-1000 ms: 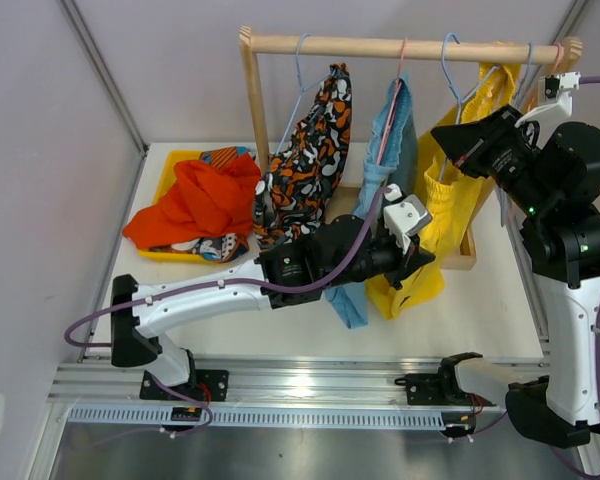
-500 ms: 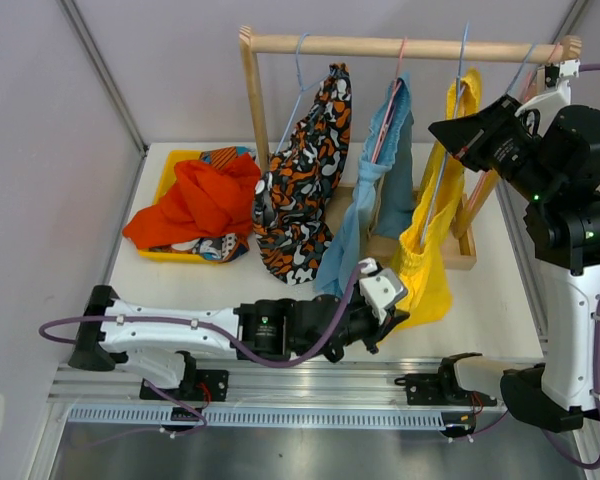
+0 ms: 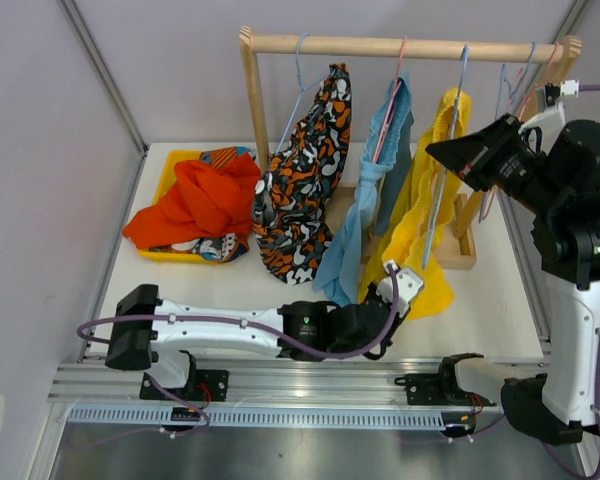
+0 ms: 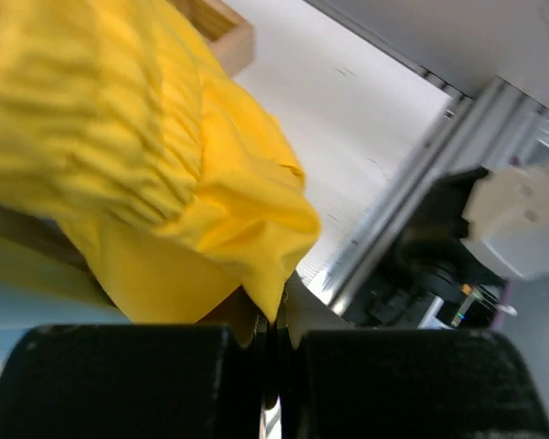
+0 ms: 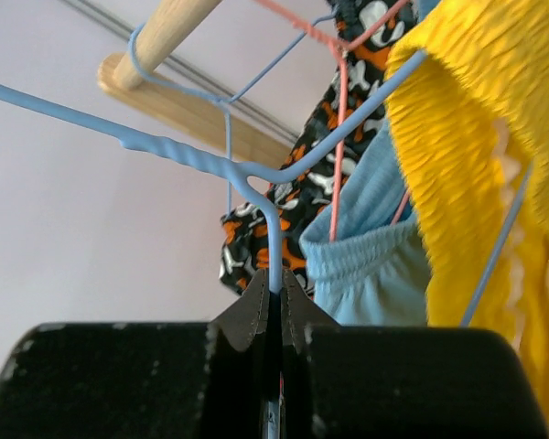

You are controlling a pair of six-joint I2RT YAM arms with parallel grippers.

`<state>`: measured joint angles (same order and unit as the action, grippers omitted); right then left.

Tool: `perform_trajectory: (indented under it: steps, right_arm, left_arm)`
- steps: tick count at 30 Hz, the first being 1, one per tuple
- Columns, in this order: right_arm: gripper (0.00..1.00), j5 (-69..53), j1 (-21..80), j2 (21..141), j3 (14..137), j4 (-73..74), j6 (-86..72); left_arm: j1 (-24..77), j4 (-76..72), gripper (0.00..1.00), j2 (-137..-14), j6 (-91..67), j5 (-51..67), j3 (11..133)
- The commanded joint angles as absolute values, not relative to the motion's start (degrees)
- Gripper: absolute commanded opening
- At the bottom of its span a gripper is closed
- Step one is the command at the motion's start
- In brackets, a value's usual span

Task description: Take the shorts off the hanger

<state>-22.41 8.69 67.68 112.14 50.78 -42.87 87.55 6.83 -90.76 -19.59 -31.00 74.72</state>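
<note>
The yellow shorts (image 3: 420, 215) hang stretched from a blue hanger (image 3: 458, 100) at the rack down toward the table's near edge. My left gripper (image 3: 410, 296) lies low there, shut on their fabric. The left wrist view shows that fabric (image 4: 256, 229) pinched between my jaws (image 4: 273, 322). My right gripper (image 3: 435, 150) is up beside the rack, shut on the blue hanger's wire (image 5: 273, 229) at the fingertips (image 5: 274, 294), with the yellow shorts (image 5: 476, 137) just to the right. Blotch-print shorts (image 3: 305, 180) and light blue shorts (image 3: 365, 215) hang further left.
A wooden rack (image 3: 380, 45) stands at the back, with empty hangers (image 3: 510, 85) at its right end. At the left, a yellow tray (image 3: 172, 165) holds red-orange shorts (image 3: 205, 200) and a dark printed pair (image 3: 215, 250). A metal rail (image 3: 280, 380) runs along the near edge.
My left gripper has dragged the yellow fabric down toward the near edge, stretching the shorts. The right gripper, still on the hanger, has barely moved.
</note>
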Motion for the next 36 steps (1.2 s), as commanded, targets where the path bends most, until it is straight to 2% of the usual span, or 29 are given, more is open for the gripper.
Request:
perform_trajectory:
  steps: [1,4,11,15,19,23,30,36]
  right_arm:
    - [0.0,-27.24,8.26,61.27,111.36,50.61,-44.91]
    - [0.0,-31.7,8.26,57.23,108.82,54.93,-46.57]
    - [0.0,-41.83,8.26,45.45,91.95,46.5,-61.25]
    - [0.0,-41.22,8.26,45.96,92.02,47.81,-59.95]
    - [0.0,-39.38,8.26,52.79,95.43,46.23,-56.0]
    - [0.0,-34.9,7.74,63.06,105.27,48.95,-49.67]
    - [0.0,-39.54,-2.78,76.37,121.0,47.73,-48.52]
    - [0.0,-38.76,-7.73,81.29,123.05,46.23,-48.34]
  left_arm:
    - [82.98,9.14,0.0,-89.38,-20.48,-34.8,80.94]
    - [78.67,12.56,0.0,-90.53,-19.69,-36.64,86.3]
    - [74.53,14.32,0.0,-91.14,-12.66,-42.01,95.7]
    - [74.0,15.64,0.0,-89.74,-13.18,-39.12,95.89]
    - [75.23,18.63,0.0,-87.72,-18.27,-37.62,90.63]
    - [80.32,17.4,0.0,-81.4,-22.92,-40.76,79.91]
    - [93.24,22.85,0.0,-69.62,-33.65,-48.68,66.03]
    - [102.56,32.85,0.0,-65.74,-42.79,-56.76,64.16]
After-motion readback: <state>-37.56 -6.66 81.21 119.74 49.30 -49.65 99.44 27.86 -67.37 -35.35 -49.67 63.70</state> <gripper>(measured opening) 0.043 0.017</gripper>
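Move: The yellow shorts still hang by their waistband from the far shoulder of the blue hanger. The middle of the hanger is about 20 cm ahead of the left hand, 4 cm to its right and 24 cm above. The light-blue shorts are 10 cm ahead and 6 cm left of that hand, some 6 cm up. From the right hand, the middle of the yellow shorts lies 5 cm back, straight in line and 16 cm below; the rail is 12 cm ahead, 2 cm right and 8 cm above. The yellow shorts, still pinched near the waistband by the left hand, are carried about 13 cm forward and 12 cm up while the right hand, keeping its grip on the hanger's near shoulder, draws it some 14 cm back. Then the hands part: the left comes back and down, swinging left to end 13 cm left of its start, and the right runs about 20 cm forward and somewhat right, back towards the rail. ##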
